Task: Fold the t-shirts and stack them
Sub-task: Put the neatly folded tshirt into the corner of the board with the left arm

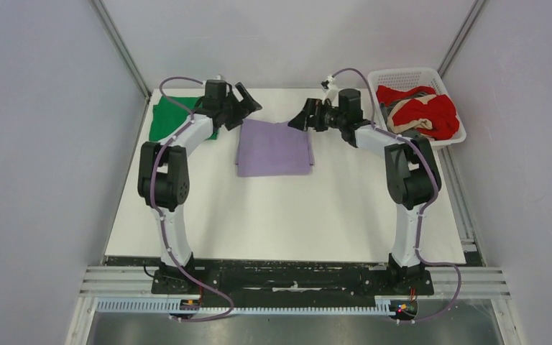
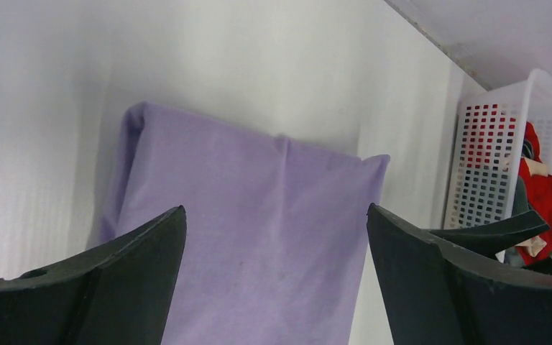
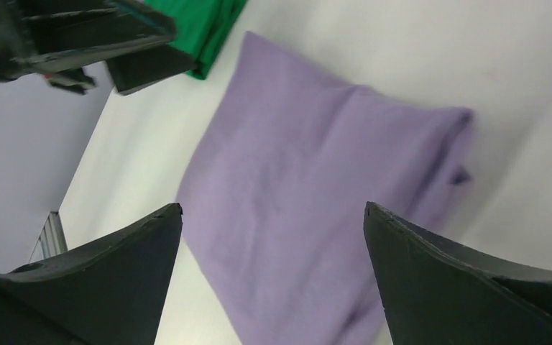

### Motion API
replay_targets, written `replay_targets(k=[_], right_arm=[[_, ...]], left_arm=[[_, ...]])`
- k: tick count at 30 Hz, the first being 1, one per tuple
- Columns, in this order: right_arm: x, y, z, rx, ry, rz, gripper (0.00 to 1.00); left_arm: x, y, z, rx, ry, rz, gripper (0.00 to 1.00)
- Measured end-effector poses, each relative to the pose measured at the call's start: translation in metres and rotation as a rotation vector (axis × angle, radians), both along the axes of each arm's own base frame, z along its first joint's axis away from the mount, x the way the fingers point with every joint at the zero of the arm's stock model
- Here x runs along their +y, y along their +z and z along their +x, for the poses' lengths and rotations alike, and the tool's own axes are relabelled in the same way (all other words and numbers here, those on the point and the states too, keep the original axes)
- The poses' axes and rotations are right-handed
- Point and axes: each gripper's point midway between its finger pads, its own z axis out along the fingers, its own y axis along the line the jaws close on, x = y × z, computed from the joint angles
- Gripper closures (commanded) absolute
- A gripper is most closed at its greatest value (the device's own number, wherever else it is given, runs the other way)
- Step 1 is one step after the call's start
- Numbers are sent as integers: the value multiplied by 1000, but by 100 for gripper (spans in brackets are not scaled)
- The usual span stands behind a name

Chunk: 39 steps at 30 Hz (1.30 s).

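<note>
A lavender t-shirt [image 1: 274, 148] lies folded into a rectangle at the back middle of the white table; it fills the left wrist view [image 2: 259, 230] and the right wrist view [image 3: 309, 201]. A green t-shirt [image 1: 169, 117] lies folded at the back left, partly hidden by the left arm, its corner showing in the right wrist view [image 3: 201, 21]. My left gripper [image 1: 247, 100] hovers open above the lavender shirt's far left corner, holding nothing. My right gripper [image 1: 303, 116] hovers open over its far right corner, also empty. Red and tan t-shirts [image 1: 422, 109] are heaped in the basket.
A white lattice basket [image 1: 410, 75] stands at the back right corner, also seen in the left wrist view [image 2: 499, 136]. Grey walls enclose the table [image 1: 280, 215] on the left, back and right.
</note>
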Motion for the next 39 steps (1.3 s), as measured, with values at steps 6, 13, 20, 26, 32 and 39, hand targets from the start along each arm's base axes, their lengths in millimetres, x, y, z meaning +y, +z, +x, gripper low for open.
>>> replay_targets(k=[6,13,20,26,32,39], right_arm=[[72,6,-19,-41,133,33,2],[69,-48,35,28,6,75,2],[42,-69,41,64,-78,195,2],[26,-69,-25,94,-80,220,2],[1,-69,-125,168,-52,214,2],[-9,-56,-181,177,-6,139,2]], left_arm=[[-18,-30,21,27,-39,-22,0],[-23,-75,47,123,-7,-33,0],[-25,-81,38,162,13,-54,0],[-37,-84,-16,213,-21,-33,0],[-50,-89,-123,298,-102,50,0],[-53,-87,-201,340,-172,144,0]])
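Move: The folded purple t-shirt's middle lies about 9 cm back and 12 cm to the right of the left hand, some 9 cm lower. From the right hand it is about 9 cm back, 13 cm to the left and 7 cm below. The green folded t-shirt is roughly 28 cm left of the left hand and 1 cm farther out; the laundry basket's middle is some 45 cm right of the right hand, about 5 cm ahead. Forward about 5 cm and down some 7 to 8 cm, both hands come onto the far part of the purple t-shirt, the right first swinging left over it. Then, low and with fingers wide open, they drag it straight back towards the bases by nearly 25 cm, drifting a little right; the left fingers tip downward some 20 degrees. ##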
